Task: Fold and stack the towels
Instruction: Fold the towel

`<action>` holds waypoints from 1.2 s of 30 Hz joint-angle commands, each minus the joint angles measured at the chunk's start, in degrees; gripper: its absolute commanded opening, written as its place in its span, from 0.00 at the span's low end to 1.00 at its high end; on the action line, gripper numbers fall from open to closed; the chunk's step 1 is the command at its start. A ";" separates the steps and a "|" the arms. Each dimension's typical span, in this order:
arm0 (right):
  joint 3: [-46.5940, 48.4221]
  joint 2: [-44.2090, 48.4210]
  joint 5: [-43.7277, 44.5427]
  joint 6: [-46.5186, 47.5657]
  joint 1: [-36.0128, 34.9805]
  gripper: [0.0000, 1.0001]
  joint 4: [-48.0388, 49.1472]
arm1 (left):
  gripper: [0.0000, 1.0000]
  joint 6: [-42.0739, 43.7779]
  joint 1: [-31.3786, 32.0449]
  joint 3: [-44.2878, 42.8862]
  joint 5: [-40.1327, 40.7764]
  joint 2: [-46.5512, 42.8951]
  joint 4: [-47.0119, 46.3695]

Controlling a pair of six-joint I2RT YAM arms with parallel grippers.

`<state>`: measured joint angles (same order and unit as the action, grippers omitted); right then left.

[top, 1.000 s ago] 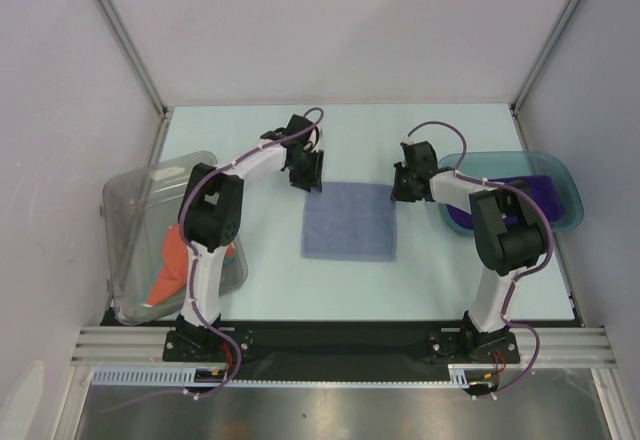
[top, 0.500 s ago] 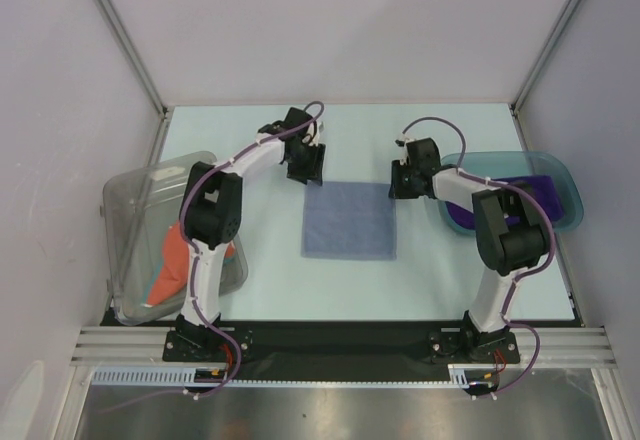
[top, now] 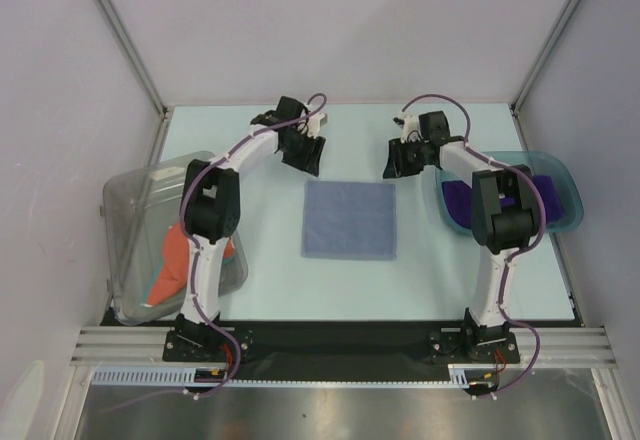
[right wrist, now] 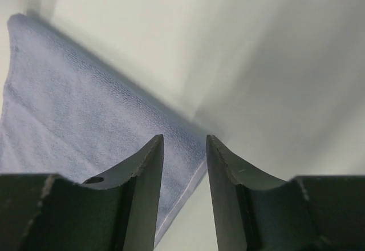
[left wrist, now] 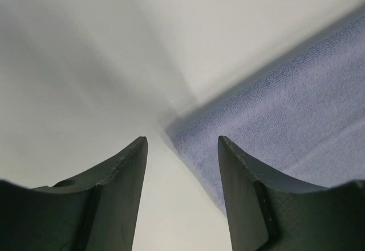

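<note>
A blue-grey towel (top: pixel 350 219) lies flat in the middle of the table. My left gripper (top: pixel 306 160) is open and empty just beyond its far left corner, which shows between the fingers in the left wrist view (left wrist: pixel 274 131). My right gripper (top: pixel 396 165) is open and empty just beyond its far right corner, seen in the right wrist view (right wrist: pixel 85 114). A purple towel (top: pixel 465 200) lies in the teal tray (top: pixel 560 170) at right. An orange-brown towel (top: pixel 172 260) with a light blue one under it lies in the clear bin (top: pixel 135 210) at left.
Grey walls enclose the table on three sides. The bin stands at the left edge, the tray at the right edge. The arm bases stand on the black strip at the near edge.
Both grippers have moved away from the towel's far corners toward the back of the table and stand apart from it. The towel lies flat and unmoved.
</note>
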<state>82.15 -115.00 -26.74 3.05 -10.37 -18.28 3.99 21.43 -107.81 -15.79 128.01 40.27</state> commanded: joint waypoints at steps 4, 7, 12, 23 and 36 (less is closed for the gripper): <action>6.35 -6.02 -5.08 6.88 0.53 0.43 -8.08 | 0.59 6.99 -0.95 -6.44 -5.12 5.76 3.32; 6.97 -7.78 -4.46 8.37 1.40 0.44 -9.22 | 0.59 8.83 -1.04 -7.76 -6.09 7.43 4.99; 7.32 -9.54 -7.80 10.57 3.16 0.43 -10.81 | 0.58 11.12 -1.30 -9.26 -6.62 9.01 7.01; 8.20 -11.38 -11.05 11.10 4.39 0.25 -10.46 | 0.39 13.41 -2.18 -12.86 -6.79 11.21 9.74; 8.82 -8.15 -12.72 9.35 5.10 0.00 -9.93 | 0.00 12.45 -2.27 -13.39 -10.49 7.88 9.83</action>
<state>89.41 -125.36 -38.54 12.56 -5.50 -27.86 16.08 19.57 -118.65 -23.90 138.65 50.22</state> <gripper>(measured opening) 0.011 0.009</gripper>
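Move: The blue towel lies flat in front of both hands. Its far left corner is about 4 cm below the left hand and 1 cm back; its far right corner is some 4 cm below the right hand, 1 cm back and 2 cm to the right. The clear bin stands roughly 33 cm left of the left hand and 14 cm back; the blue bin is about 30 cm right of the right hand and 3 cm back. Both grippers come to pinch the towel's far corners: each sinks about 4 cm with fingers open, then shuts fully at table level. The right hand also slips some 1.5 cm right to its corner. On the way down the left wrist turns about 10 degrees clockwise, the right a little counter-clockwise while tipping its fingers further down. ##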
